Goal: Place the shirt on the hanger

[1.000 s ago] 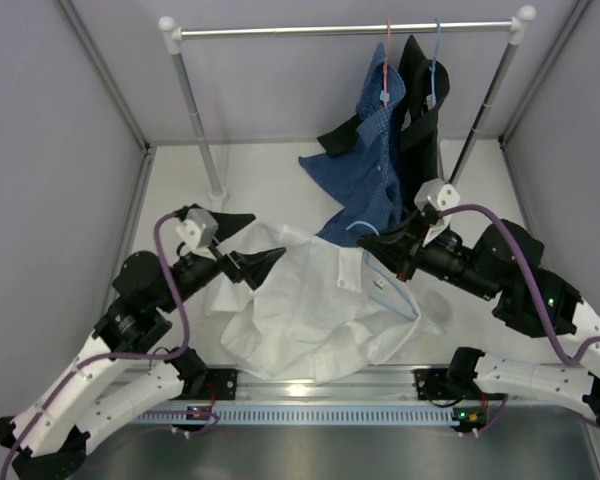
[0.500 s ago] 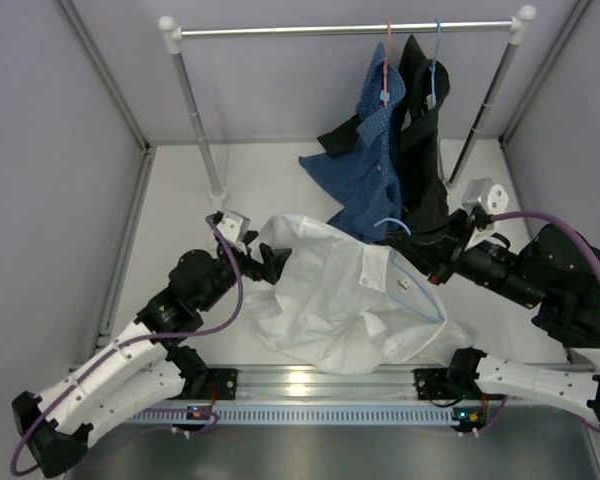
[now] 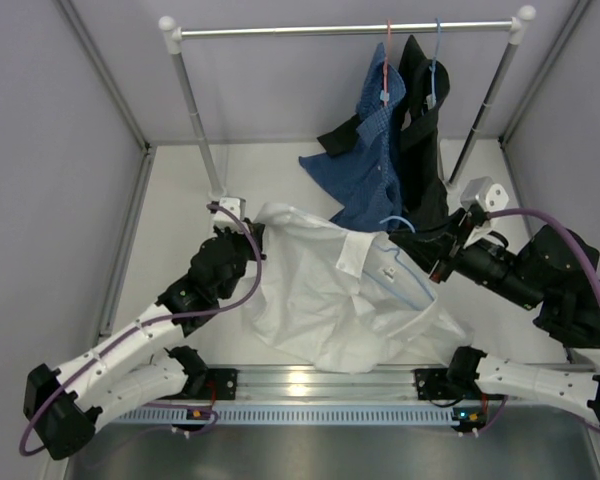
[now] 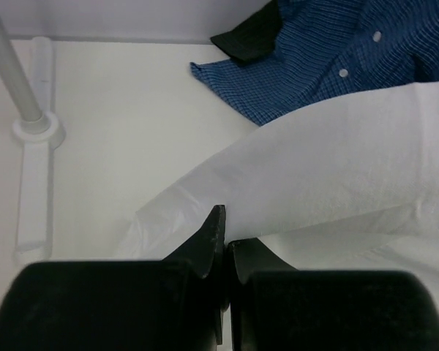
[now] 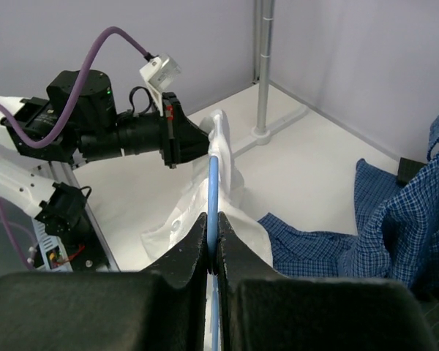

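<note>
The white shirt [image 3: 315, 300] lies spread and partly lifted between the two arms. My left gripper [image 3: 252, 232] is at the shirt's upper left corner, and its jaws are shut on a fold of the cloth [image 4: 329, 175]. The light-blue hanger [image 3: 394, 221] is inside the shirt; its hook sticks out by the collar and its wire shows faintly through the cloth. My right gripper [image 5: 213, 221] is shut on the hanger's hook, which sticks up in front of the bunched shirt [image 5: 230, 219]. The left gripper [image 5: 186, 142] touches that bunch from the other side.
A clothes rack [image 3: 345, 30] stands at the back. A blue checked shirt [image 3: 375, 165] on a red hanger [image 3: 387, 50] and a black garment [image 3: 422, 130] on a darker blue hanger [image 3: 436, 55] hang from it. The rack's left post foot [image 3: 217, 192] is just behind the left gripper.
The left arm has reached forward to the shirt's upper left edge and shut its open jaws on the cloth. The shirt is pulled a little to the right. The right arm has drawn back to the right with the hanger.
</note>
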### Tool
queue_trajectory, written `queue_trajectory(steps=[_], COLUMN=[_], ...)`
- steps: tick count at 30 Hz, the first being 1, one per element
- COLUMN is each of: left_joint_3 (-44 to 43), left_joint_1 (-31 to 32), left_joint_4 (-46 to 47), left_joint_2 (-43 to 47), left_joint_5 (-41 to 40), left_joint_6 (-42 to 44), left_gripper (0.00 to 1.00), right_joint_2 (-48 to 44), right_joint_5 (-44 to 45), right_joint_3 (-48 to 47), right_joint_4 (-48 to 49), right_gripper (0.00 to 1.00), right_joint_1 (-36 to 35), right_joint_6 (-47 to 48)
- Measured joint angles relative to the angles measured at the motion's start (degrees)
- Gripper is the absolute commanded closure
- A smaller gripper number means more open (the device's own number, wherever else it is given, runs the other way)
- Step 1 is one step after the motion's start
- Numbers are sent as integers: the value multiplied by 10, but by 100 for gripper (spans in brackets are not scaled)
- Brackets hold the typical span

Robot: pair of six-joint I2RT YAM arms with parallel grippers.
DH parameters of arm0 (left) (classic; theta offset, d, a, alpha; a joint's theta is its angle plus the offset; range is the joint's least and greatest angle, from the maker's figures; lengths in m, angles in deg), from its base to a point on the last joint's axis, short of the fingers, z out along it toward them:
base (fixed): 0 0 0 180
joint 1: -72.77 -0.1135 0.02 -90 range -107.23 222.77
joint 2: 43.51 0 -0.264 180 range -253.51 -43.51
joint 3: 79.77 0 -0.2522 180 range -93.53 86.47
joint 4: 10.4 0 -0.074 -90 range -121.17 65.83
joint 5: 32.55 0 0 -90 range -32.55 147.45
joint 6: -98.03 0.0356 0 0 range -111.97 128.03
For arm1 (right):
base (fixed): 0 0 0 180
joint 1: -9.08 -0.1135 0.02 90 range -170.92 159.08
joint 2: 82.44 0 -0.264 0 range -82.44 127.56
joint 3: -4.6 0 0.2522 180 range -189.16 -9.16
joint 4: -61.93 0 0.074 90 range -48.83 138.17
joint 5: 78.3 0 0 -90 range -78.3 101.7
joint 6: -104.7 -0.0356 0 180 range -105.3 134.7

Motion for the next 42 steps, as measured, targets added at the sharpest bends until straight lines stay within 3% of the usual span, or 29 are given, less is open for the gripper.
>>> queue_trajectory(steps=[4, 15, 17, 19, 20, 21, 22, 24, 28, 31, 37, 42], left_joint_3=[-2, -14, -14, -14, -14, -14, -16, -26, -90, -191, -420, -455], left_joint_1=[-19, -41, -43, -45, -45, -46, -47, -49, -50, -51, -47, -47], left_joint_4=[-3, -32, -38, -46, -52, -59, -65, -85, -135, -155, -183, -279], left_joint_2=[-9, -56, -52, -43, -35, -25, -15, 5, 71, 77, -49, -139], left_joint_5=[-39, -30, -28, -26, -25, -23, -19, 1, 108, 240, 585, 728], left_joint_6=[-40, -114, -120, -122, -118, -110, -106, -94, -37, 7, 107, 171], left_gripper=[100, 100, 94, 76, 31, 8, 2, 2, 2, 2, 2, 2], right_joint_2=[-17, -43, -44, -43, -43, -43, -42, -38, -16, 9, 26, -9], right_joint_5=[24, 69, 78, 82, 83, 83, 83, 79, 41, -8, -92, -182], right_joint_3=[12, 49, 54, 54, 54, 54, 54, 54, 54, 51, 53, 70], right_joint_4=[5, 21, 23, 29, 32, 35, 39, 44, 48, 47, 38, 37], right_gripper=[100, 100, 100, 100, 100, 100, 100, 100, 100, 100, 100, 100], right_joint_1=[0, 0, 0, 0, 0, 0, 0, 0, 0, 0, 0, 0], right_joint_6=[-1, -11, -14, -14, -14, -14, -13, -11, 0, 17, 57, 68])
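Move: The left fingers already pinch the white shirt's left edge. The collar they head for next lies roughly 16 cm back, 20 cm right and 14 cm above them. The hanger's hook, in the right grip, is about 13 cm back, 25 cm right and 21 cm up, and the blue shirt 17 cm ahead, 25 cm right and 12 cm lower. From the right hand the collar is level, 7 cm left and 5 cm below. The left hand first draws the pinched shirt edge about 3 cm down, slightly forward and left, while the right, gripping the hanger throughout, eases 2 cm right and turns slightly clockwise; then the left fingers open wide and let the fabric go. Empty, the left hand swings up some 25 cm, back and to the right towards the collar, yawing about 70 degrees clockwise until its fingers point right, and begins to sink, as the right hand brings the hanger about 5 cm left and back, a little lower, turning counter-clockwise. ##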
